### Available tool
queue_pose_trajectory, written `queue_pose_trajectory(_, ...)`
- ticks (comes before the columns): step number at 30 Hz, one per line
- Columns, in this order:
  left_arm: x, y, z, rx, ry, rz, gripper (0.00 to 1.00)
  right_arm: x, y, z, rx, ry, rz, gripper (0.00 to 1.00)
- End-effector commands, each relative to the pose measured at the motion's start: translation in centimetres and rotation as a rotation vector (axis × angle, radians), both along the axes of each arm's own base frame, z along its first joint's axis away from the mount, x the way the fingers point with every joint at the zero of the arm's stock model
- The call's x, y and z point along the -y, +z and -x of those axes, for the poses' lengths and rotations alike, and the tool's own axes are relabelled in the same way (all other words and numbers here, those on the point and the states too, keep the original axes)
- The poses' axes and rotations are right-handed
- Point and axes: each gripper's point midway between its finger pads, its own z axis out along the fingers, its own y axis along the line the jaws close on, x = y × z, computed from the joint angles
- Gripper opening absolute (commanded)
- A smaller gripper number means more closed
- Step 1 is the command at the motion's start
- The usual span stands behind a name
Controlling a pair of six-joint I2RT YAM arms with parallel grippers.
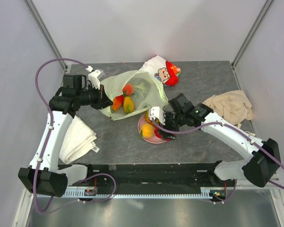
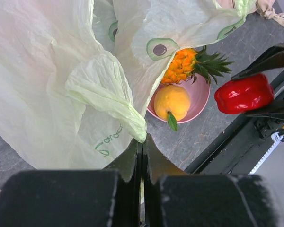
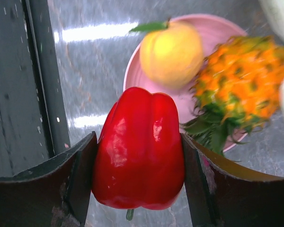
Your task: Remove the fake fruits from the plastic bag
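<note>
The pale-green plastic bag (image 1: 132, 92) lies open at the table's middle back, with a red fruit (image 1: 117, 102), a mango (image 1: 128, 105) and a peach (image 1: 128, 89) inside. My left gripper (image 1: 105, 100) is shut on the plastic bag's edge (image 2: 132, 123), a fold of film pinched at the fingertips. My right gripper (image 3: 138, 156) is shut on a glossy red pepper (image 3: 139, 149), held well above the right side of a pink plate (image 3: 132, 71). On that plate lie a yellow-orange fruit (image 3: 170, 54) and a pineapple (image 3: 236, 78), which the bag partly overhangs.
A white-and-red cartoon pouch (image 1: 163, 71) lies behind the bag. A beige cloth (image 1: 232, 106) is bunched at the right. A folded white towel (image 1: 78, 139) rests under the left arm. The black base rail (image 1: 151, 170) runs along the near edge.
</note>
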Motion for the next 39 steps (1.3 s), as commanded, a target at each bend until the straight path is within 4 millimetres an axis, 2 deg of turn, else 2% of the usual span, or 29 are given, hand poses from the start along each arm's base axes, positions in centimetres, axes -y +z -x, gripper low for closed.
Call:
queue_pose_trajectory(1,-0.3,2.1,-0.2,0.095,-0.016,-0.007,0.02,0.7,-1.6,0.2,0.109,0.152,0.036,0.29)
queue_pose_trajectory(5,-0.6,2.0,-0.3,0.093,-0.011,-0.015,0.02,0.7,-3.6,0.0,0.149,0.225,0.07,0.29)
queue_pose_trajectory(11,-0.9,1.8,-0.3,0.086,-0.003,-0.019,0.02,-0.4,-5.1,0.3,0.138,0.252,0.085,0.29)
queue_pose_trajectory(15,-1.1,1.6,-0.3,0.079,0.001,-0.015,0.02,-1.3,-5.9,-0.1,0.189,0.276,0.095,0.29)
queue_pose_trajectory(20,-1.0,1.4,-0.6,0.068,0.001,-0.012,0.02,-1.3,-7.4,-0.3,0.196,0.31,0.143,0.3)
queue_pose_trajectory(39,-1.1,1.1,-0.9,0.056,0.005,-0.013,0.02,-2.6,-9.3,-0.7,0.184,0.35,0.164,0.34)
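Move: The right hand holds the red pepper above the pink plate, whose middle lies about 3 cm ahead, 4 cm left and 13 cm below. The peach on it is roughly 3 cm ahead and 8 cm left, the pineapple some 11 cm ahead and 5 cm left, both about 10 cm down. From the left hand, gripping the bag, the plate is about 24 cm right, 7 cm back and 24 cm below. Keeping its grip, the right hand lowers the pepper about 9 cm towards the plate, turning some 20 degrees counter-clockwise. ##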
